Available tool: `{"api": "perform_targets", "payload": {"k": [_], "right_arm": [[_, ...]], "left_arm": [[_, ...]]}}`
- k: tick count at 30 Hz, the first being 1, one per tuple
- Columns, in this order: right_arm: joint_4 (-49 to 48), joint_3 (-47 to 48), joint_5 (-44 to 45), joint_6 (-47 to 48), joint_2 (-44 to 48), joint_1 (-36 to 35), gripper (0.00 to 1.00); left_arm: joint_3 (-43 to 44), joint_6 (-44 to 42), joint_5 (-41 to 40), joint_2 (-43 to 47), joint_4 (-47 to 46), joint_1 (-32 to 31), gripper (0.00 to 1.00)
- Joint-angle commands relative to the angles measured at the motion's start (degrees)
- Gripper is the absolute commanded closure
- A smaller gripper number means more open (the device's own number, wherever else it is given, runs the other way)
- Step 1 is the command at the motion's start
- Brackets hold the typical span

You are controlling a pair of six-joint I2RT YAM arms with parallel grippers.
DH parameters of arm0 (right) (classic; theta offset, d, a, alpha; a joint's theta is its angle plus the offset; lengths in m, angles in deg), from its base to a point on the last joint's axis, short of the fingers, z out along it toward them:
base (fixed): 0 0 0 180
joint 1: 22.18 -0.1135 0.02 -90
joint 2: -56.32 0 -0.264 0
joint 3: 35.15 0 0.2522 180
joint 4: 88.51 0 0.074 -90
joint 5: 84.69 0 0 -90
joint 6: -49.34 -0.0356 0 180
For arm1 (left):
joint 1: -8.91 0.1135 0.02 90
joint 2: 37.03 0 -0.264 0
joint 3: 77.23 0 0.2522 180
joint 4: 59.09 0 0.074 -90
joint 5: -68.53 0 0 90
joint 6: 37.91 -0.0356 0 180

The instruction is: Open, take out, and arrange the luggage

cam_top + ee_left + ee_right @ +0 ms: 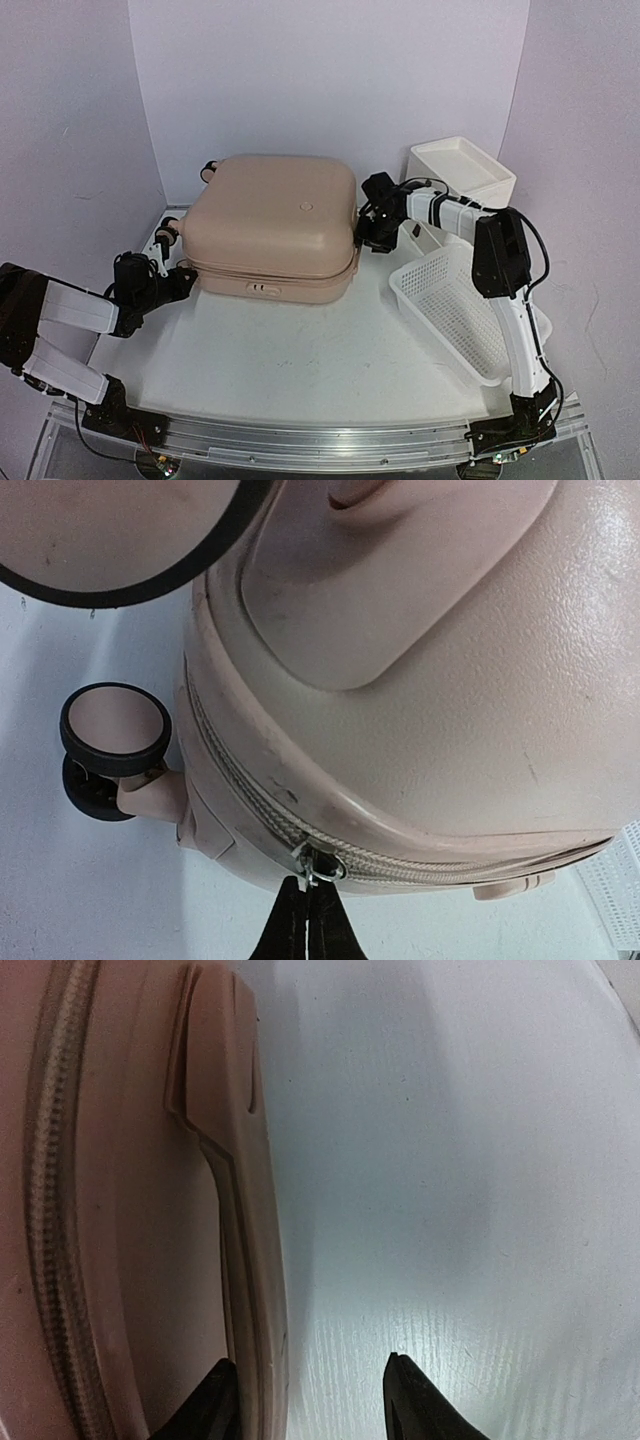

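Observation:
The luggage, a large pale-pink hard-shell suitcase, lies flat and zipped shut at the back of the table. My left gripper is at its near-left corner. In the left wrist view the left gripper is shut on the metal zipper pull, which sits on the zipper track. My right gripper is at the suitcase's right side. In the right wrist view the right gripper has its jaws apart, and the suitcase's side handle stands between them, close to the left finger.
A white perforated basket lies tilted at the right, under the right arm. A white bin stands behind it. Caster wheels stick out at the suitcase's left end, one close to my left gripper. Walls close in behind.

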Motion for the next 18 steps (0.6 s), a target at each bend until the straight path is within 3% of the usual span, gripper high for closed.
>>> {"api": "perform_targets", "payload": {"k": [1,7,12,18], "right_arm": [[-1.5,0.85,1.83,0.35,-2.72,-0.52,0.57],[-1.43,0.0,4.31,4.9,-4.28,-0.47,0.71],[-1.52,-1.38,5.14,8.43,-3.85,0.78,0.99],[-1.05,-1.12,0.85,15.53,-3.78,3.47,1.0]], "left_arm": [[3.33,0.03,-1.12,-0.35,-4.05,0.42,1.0],[3.89,2.09,-3.97,-1.48,-3.97,1.64,1.0],[2.52,6.78,-4.79,-1.4,-3.87,5.57,1.0],[1.75,5.9,-3.96,1.74,-1.28,10.34,1.0]]}}
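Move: The suitcase's side handle already lies between the right hand's open fingers, its middle about 2 cm ahead, 1 cm left and 1 cm below. The suitcase's middle is some 18 cm left and 5 cm ahead; the white cabinet stands roughly 18 cm right and 9 cm ahead. The left hand already holds a zipper pull; the near wheels, towards which the zipper runs, are about 7 cm ahead and 4 cm left, roughly level. The right fingers close on the side handle from about half open and pinch it, while the hand eases down, forward and slightly left, about 1 cm each way, then stays. Still pinching the zipper pull, the left hand starts dragging it round the corner along the zipper towards the near wheels, about 1.5 cm left and 1 cm forward, with a slight roll, its left side dipping. ##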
